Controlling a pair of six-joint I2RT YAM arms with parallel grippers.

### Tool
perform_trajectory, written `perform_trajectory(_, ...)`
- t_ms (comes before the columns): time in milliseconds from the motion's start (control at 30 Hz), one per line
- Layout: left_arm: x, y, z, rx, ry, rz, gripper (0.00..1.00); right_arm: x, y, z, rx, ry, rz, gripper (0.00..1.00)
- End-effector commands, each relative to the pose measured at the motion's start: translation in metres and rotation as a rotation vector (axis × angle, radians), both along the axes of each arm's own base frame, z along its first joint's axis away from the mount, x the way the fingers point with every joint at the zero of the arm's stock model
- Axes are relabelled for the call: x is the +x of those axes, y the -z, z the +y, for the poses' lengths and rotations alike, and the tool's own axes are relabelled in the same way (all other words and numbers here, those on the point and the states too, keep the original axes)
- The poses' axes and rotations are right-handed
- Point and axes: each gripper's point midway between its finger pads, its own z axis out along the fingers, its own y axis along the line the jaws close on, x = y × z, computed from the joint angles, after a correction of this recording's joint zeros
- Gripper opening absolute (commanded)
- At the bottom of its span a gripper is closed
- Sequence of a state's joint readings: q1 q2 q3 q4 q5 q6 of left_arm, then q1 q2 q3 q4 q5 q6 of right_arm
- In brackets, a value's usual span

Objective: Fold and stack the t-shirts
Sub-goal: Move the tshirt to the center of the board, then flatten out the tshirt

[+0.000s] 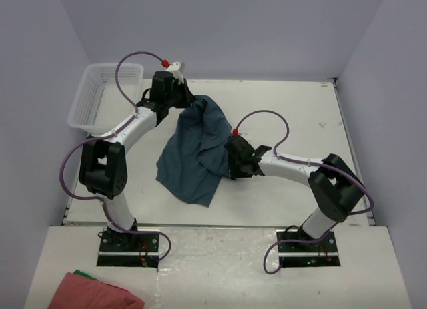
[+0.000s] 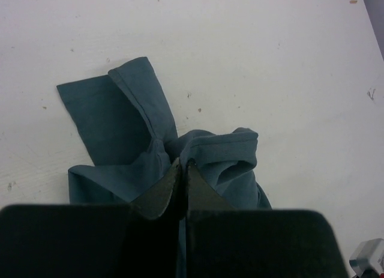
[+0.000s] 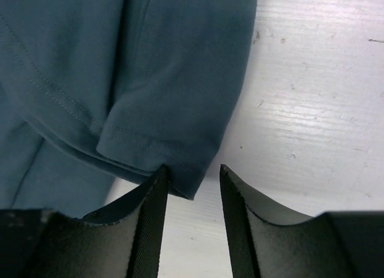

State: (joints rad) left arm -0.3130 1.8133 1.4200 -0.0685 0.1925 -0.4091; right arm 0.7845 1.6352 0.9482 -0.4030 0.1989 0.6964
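A dark teal-blue t-shirt (image 1: 197,155) lies bunched on the white table (image 1: 300,115), its top end drawn up toward the back left. My left gripper (image 1: 185,101) is shut on that top end. In the left wrist view its fingertips (image 2: 183,164) pinch gathered fabric, with a sleeve (image 2: 114,110) spread on the table beyond. My right gripper (image 1: 230,165) sits at the shirt's right edge. In the right wrist view it (image 3: 193,170) stands open, with the corner of a sleeve hem (image 3: 174,170) between the jaws, against the left finger (image 3: 150,212).
A white plastic basket (image 1: 100,95) stands at the table's back left corner. A pink-red cloth with a green edge (image 1: 100,292) lies on the near ledge, left of the arm bases. Walls enclose the table on three sides.
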Motion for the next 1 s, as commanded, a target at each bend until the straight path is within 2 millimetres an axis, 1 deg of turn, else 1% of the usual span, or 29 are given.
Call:
perform_trajectory(0,-0.002,-0.033,0.000,-0.049,0.018,-0.077,0.00,0.011,-0.011,0.017,0.066,-0.003,-0.034,0.41)
perform_trajectory(100,-0.002,-0.033,0.000,-0.052,0.020,-0.076,0.00,0.009,-0.008,0.020,0.081,-0.005,-0.026,0.42)
perform_trajectory(133,0.001,-0.039,-0.002,-0.063,0.023,-0.104,0.00,0.008,-0.007,0.021,0.090,-0.009,-0.020,0.41)
perform_trajectory(200,0.001,-0.038,-0.002,-0.061,0.024,-0.102,0.00,0.007,-0.004,0.022,0.097,-0.012,-0.015,0.36)
perform_trajectory(267,0.001,-0.039,-0.001,-0.062,0.027,-0.104,0.00,0.007,-0.001,0.023,0.096,-0.013,-0.010,0.34)
perform_trajectory(333,0.001,-0.037,-0.002,-0.054,0.033,-0.098,0.00,0.006,0.002,0.024,0.102,-0.013,-0.008,0.26)
perform_trajectory(433,0.000,-0.033,0.003,-0.043,0.020,-0.093,0.00,0.005,0.009,0.024,0.100,-0.012,0.009,0.22)
perform_trajectory(500,-0.002,-0.032,0.005,-0.045,0.018,-0.091,0.00,0.006,0.013,0.025,0.099,-0.006,0.014,0.11)
perform_trajectory(533,-0.001,-0.032,0.007,-0.044,0.017,-0.091,0.00,0.006,0.014,0.025,0.099,-0.006,0.014,0.00)
perform_trajectory(600,-0.002,-0.033,0.008,-0.041,0.013,-0.095,0.00,0.009,0.014,0.025,0.090,0.000,0.006,0.00)
perform_trajectory(633,-0.002,-0.034,0.008,-0.037,0.015,-0.098,0.02,0.011,0.013,0.023,0.081,0.003,-0.001,0.00)
perform_trajectory(667,-0.002,-0.036,0.010,-0.035,0.009,-0.104,0.06,0.014,0.009,0.022,0.069,0.001,-0.011,0.00)
perform_trajectory(700,-0.002,-0.041,0.011,-0.036,0.005,-0.113,0.08,0.019,0.004,0.018,0.044,0.010,-0.037,0.00)
perform_trajectory(733,-0.002,-0.044,0.012,-0.034,-0.002,-0.122,0.10,0.024,-0.008,0.017,0.043,0.015,-0.067,0.00)
perform_trajectory(767,-0.006,-0.041,0.014,-0.020,-0.008,-0.095,0.19,0.028,-0.020,0.015,0.034,0.010,-0.086,0.00)
perform_trajectory(833,-0.011,-0.056,0.016,-0.014,-0.020,-0.117,0.36,0.037,-0.040,0.010,0.021,0.024,-0.134,0.00)
perform_trajectory(867,-0.012,-0.060,0.023,0.011,-0.059,-0.119,0.57,0.040,-0.063,0.009,0.029,0.016,-0.166,0.00)
perform_trajectory(900,-0.019,-0.077,0.027,0.018,-0.080,-0.147,0.68,0.044,-0.075,0.006,0.021,0.026,-0.195,0.00)
perform_trajectory(933,-0.024,-0.083,0.025,0.039,-0.092,-0.159,0.75,0.047,-0.088,0.005,0.023,0.026,-0.215,0.00)
perform_trajectory(967,-0.028,-0.087,0.033,0.072,-0.143,-0.156,0.90,0.048,-0.105,0.004,0.020,0.010,-0.231,0.00)
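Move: The right hand, open and low, has the t-shirt's near right corner almost between its fingertips, about 1 cm to its left, level fore and aft and 2 cm below. The shirt's near hem lies some 4 cm back and 16 cm left of this hand. The left hand still pinches the far end; the board's center is about 13 cm back, 4 cm right and 19 cm below it, and the white basket roughly 4 cm ahead, 30 cm left and 14 cm below. While the left hand holds the t-shirt's far end nearly still, the right hand eases about 2 cm left onto the near right corner, sinks a good centimetre, shuts its fingers to pinch the cloth, then lifts some 4 cm, edging forward and back right. Once the right fingers are shut, the left ones open wide and let go of the far end, and that hand begins to draw off up, left and back by about 4 cm. ##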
